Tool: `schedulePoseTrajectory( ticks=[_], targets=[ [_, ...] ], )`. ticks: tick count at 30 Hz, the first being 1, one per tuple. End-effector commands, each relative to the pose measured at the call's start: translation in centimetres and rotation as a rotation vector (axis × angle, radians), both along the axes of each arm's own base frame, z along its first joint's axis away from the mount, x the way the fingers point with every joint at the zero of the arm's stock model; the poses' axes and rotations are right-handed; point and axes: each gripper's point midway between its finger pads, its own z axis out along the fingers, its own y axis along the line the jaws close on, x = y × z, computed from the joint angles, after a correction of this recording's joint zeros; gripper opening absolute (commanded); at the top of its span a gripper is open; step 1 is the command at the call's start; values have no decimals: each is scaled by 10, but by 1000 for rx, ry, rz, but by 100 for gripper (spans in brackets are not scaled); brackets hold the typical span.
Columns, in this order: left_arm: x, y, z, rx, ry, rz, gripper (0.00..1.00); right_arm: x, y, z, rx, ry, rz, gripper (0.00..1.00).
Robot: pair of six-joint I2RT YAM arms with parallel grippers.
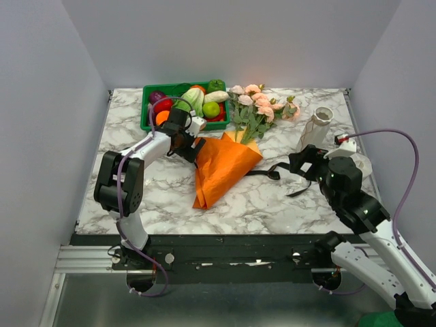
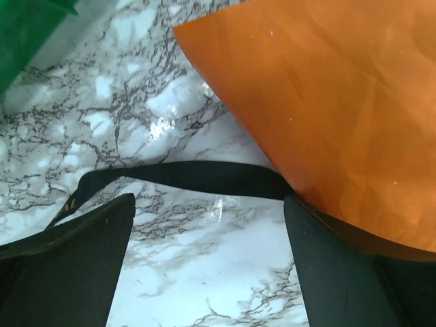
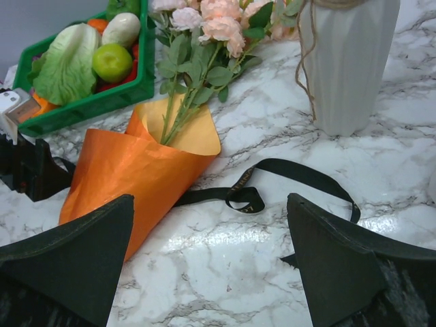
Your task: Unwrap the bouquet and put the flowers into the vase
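The bouquet lies mid-table: an orange paper cone (image 1: 221, 167) with peach-pink flowers (image 1: 262, 102) sticking out of its far end on green stems. A black ribbon (image 1: 272, 172) trails loose from the cone's right side. The cream ribbed vase (image 1: 315, 129) stands upright at the right. My left gripper (image 1: 187, 146) is open at the cone's left edge; in its wrist view the orange paper (image 2: 327, 95) lies beside one finger and the ribbon (image 2: 197, 174) crosses ahead. My right gripper (image 1: 300, 163) is open over the ribbon (image 3: 286, 178), the vase (image 3: 347, 61) just beyond.
A green tray (image 1: 146, 109) of plastic vegetables sits at the far left, next to the flowers. A pale round object (image 1: 361, 163) rests behind my right arm near the table's right edge. White walls enclose the marble table (image 1: 272, 201).
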Motion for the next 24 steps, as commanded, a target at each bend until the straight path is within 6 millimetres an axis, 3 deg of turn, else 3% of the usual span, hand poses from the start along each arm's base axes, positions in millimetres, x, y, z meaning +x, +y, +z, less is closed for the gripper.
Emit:
schedulePoseTrajectory(
  ticks=[1,7,13,18,22,24],
  targets=[
    [5,-31,38,-70,-106,-32,99,-2,-1,4,7,-28,5,100],
    [-13,-39,19,-30,-52,-80,99,-7,-7,19,22,-68,-4,100],
    [-26,-54,20,-70,-20,-124,99,-13,-13,35,43,-110,-15,100],
    [-42,-90,36,-105,-29,-208,99,-17,-13,47,68,-129,-10,100],
    [-70,-130,52,-130,-28,-322,99,-19,-14,51,78,-133,-8,100],
    [-81,-140,61,-131,-29,-361,99,-20,-14,53,82,-133,-4,100]
  ],
)
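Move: The orange wrapping paper's middle lies about 10 cm to the right of the left hand, 5 cm back and 4 cm down, its left edge right beside the fingers. The green basket's middle is some 16 cm ahead and 4 cm left, the flowers about 14 cm ahead and 20 cm right, the ribbon loop 26 cm right and 7 cm back. From the right hand the paper is roughly 25 cm left, 10 cm ahead and 22 cm below. The orange paper's left side is pushed to the right and then back towards the robot by the left hand, fingers wide open and bearing on the flap. The hand goes about 4 cm right while rising 2 cm, nearly halts, then sweeps on right and back, some 10 cm right in all, turning about 15 degrees clockwise. The empty right hand rises about 4 cm. ##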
